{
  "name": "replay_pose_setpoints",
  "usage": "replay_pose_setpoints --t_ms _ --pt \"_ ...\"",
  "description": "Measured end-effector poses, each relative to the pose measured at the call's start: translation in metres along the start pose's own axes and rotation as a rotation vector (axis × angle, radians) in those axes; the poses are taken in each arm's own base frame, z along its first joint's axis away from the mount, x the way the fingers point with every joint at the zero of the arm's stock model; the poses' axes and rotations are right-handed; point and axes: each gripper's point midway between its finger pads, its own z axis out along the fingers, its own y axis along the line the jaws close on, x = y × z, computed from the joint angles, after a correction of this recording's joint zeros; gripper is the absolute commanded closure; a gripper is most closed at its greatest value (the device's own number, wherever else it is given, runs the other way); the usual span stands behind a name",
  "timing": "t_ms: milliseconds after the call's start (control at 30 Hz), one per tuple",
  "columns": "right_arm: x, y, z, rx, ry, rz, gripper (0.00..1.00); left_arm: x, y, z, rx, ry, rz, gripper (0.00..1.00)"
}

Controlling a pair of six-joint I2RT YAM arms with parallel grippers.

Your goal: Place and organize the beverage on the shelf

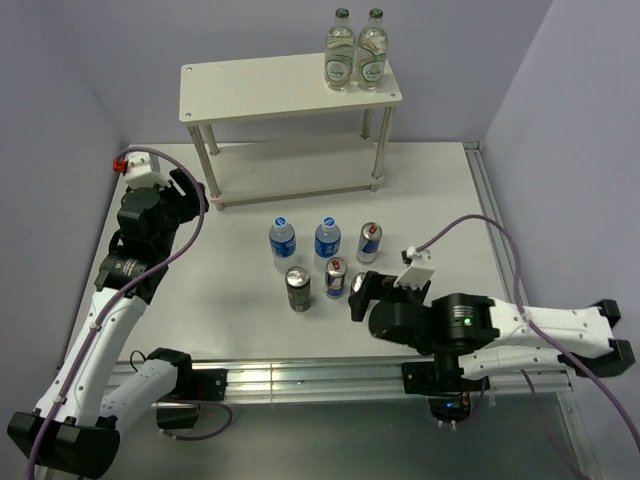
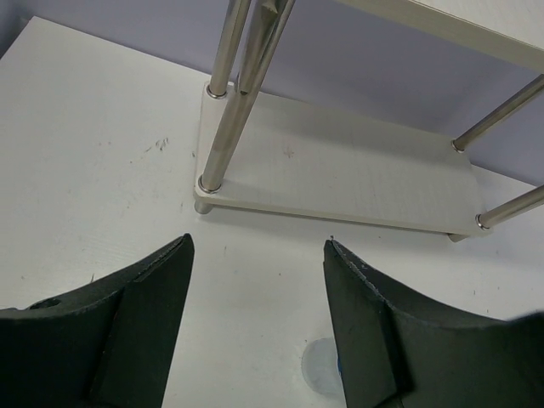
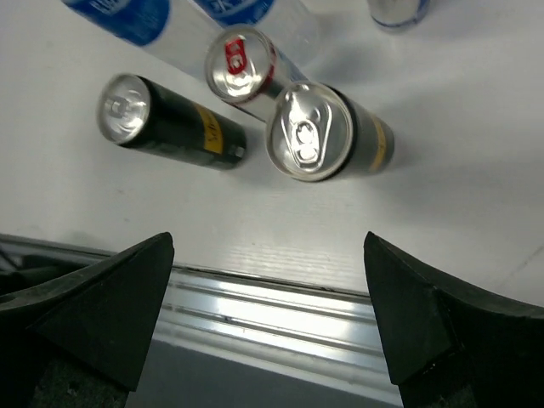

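Note:
The cream shelf [image 1: 270, 85] stands at the back, and its lower board [image 2: 357, 174] lies just ahead of my left gripper [image 2: 258, 240], which is open and holds nothing. Mid-table stand two water bottles [image 1: 283, 243] [image 1: 327, 240], two blue-and-silver cans [image 1: 369, 242] [image 1: 336, 278] and a dark can [image 1: 298, 289]. My right gripper [image 1: 358, 295] hangs wide open at the group's right front, over the table's near edge. In the right wrist view the second dark can [image 3: 327, 132] stands just beyond that gripper [image 3: 268, 240], with nothing between the fingers.
Two green-capped bottles [image 1: 356, 50] occupy the right end of the shelf's top board. An aluminium rail [image 3: 280, 310] runs along the table's near edge. Walls close in the table at the back and on both sides.

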Motion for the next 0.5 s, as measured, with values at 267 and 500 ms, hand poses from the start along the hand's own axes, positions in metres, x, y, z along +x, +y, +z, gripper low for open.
replay_pose_setpoints --t_ms 267,500 --pt "0.050 -0.021 0.009 0.209 -0.025 -0.070 0.00 0.000 0.001 0.000 -0.001 -0.001 0.003 0.33" --pt "0.067 -0.053 0.025 0.268 -0.055 -0.130 0.00 0.000 0.000 0.000 -0.001 -0.001 0.003 0.34"
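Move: The near dark can with the yellow label stands about 8 cm ahead of the open right hand, some 2 cm to its left, its middle roughly 15 cm below. The red-tabbed slim can is about 6 cm left of that can and 2 cm farther out; the other dark can stands 16 cm left of it, level with it. The blue slim can is some 13 cm beyond it. From the left hand, the near dark can lies about 34 cm right, 12 cm back and 26 cm below. The right hand sinks about 9 cm to the near side of the near dark can, easing back some 2 cm early in the descent and then shifting about 2 cm to the right, so its fingertips come down to roughly the height of the can's lid. As it drops, its left side rolls down some 15 degrees and it swings about 10 degrees clockwise to face more squarely forward, fingers staying wide open and short of the can. ##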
